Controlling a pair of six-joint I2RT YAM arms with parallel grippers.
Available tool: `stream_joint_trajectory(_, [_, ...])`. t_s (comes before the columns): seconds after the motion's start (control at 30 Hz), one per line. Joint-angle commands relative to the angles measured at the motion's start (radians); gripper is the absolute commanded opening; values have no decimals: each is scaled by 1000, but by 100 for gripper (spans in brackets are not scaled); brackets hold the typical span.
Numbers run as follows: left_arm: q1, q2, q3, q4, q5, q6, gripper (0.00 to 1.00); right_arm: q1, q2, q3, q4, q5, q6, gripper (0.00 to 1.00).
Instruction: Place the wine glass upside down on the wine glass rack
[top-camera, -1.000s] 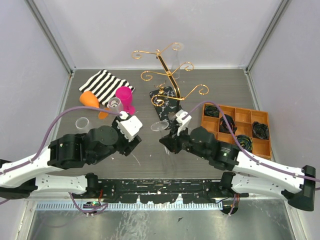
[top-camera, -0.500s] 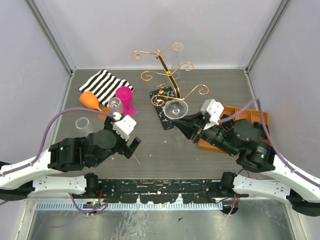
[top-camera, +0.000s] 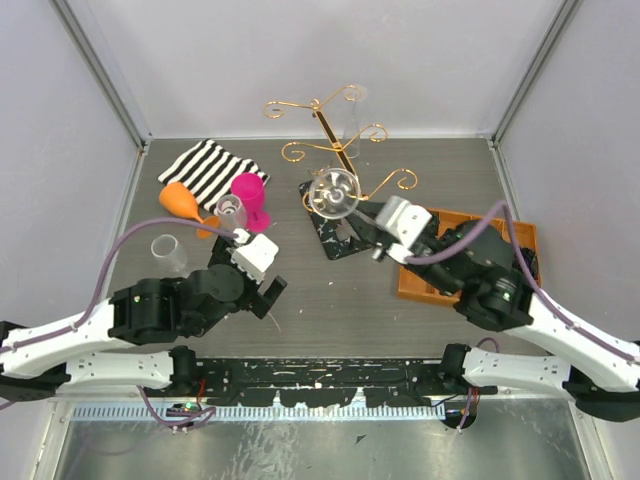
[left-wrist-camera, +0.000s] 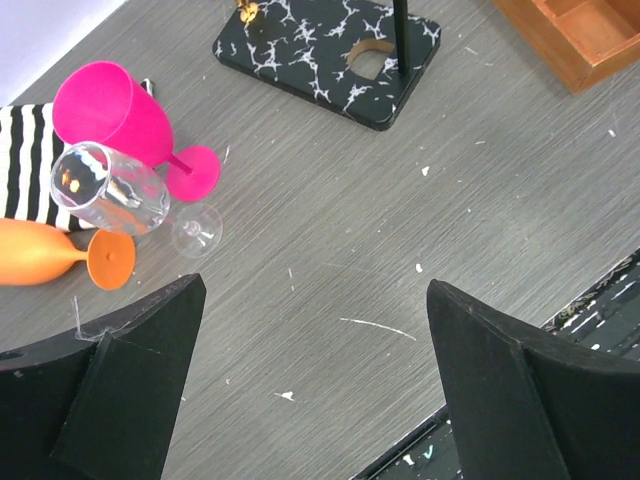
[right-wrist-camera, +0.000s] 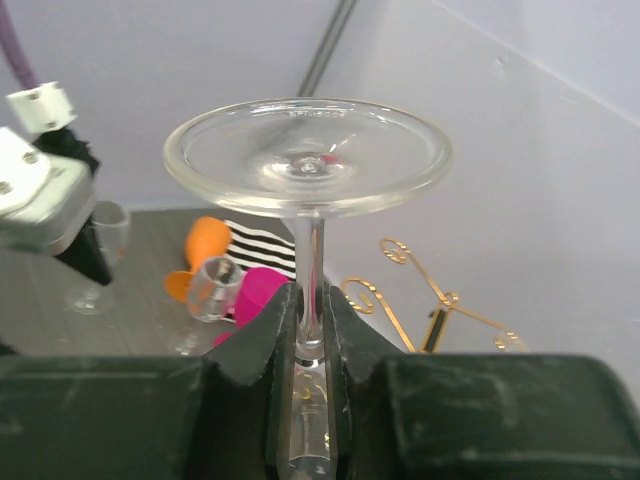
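Observation:
The clear wine glass (right-wrist-camera: 307, 155) is held with its round foot uppermost, and my right gripper (right-wrist-camera: 312, 310) is shut on its stem. From above, the glass's foot (top-camera: 333, 190) hangs over the black marbled base (top-camera: 338, 232) of the gold wire wine glass rack (top-camera: 330, 125), just in front of the rack's curled arms (right-wrist-camera: 440, 300). The right gripper (top-camera: 358, 208) reaches in from the right. My left gripper (top-camera: 265, 293) hangs well above the table's near left, open, with only bare table between its fingers (left-wrist-camera: 130, 380).
At the left lie a pink glass (left-wrist-camera: 115, 105), a clear glass on its side (left-wrist-camera: 110, 190), an orange glass (left-wrist-camera: 50, 255) and a striped cloth (top-camera: 210, 168). Another clear glass (top-camera: 165, 247) stands nearer. An orange compartment tray (top-camera: 480, 255) sits at the right.
The right arm has lifted the wine glass off the table and swung it back toward the rack. The left gripper has opened wide and otherwise hardly moved.

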Motion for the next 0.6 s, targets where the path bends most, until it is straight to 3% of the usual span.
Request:
stream_joint_trajectory(0.0, [-3, 34, 2, -3, -42, -20, 99, -1, 100, 134, 92, 138, -202, 0])
stream_joint_trajectory(0.3, [-3, 44, -24, 35, -49, -5, 98, -19, 304, 383, 86, 349, -459, 0])
stream_joint_trajectory(0.57, [46, 73, -15, 68, -45, 6, 98, -357, 336, 459, 18, 155, -335, 1])
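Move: The right hand already holds the glass upside down by its stem; the rack's middle hooks are about 15 cm ahead, 2 cm to its left and some 16 cm lower. The glass hanging on the rack is roughly 20 cm ahead, 1 cm to the right and 20 cm lower; the pink glass is about 17 cm ahead, 19 cm left and 42 cm down. From the left hand, those hooks are some 17 cm ahead, 13 cm right, about level in height. Right hand carries the gripped glass 12 cm forward, 7 cm up over the rack's right side, turning 30 degrees clockwise. ##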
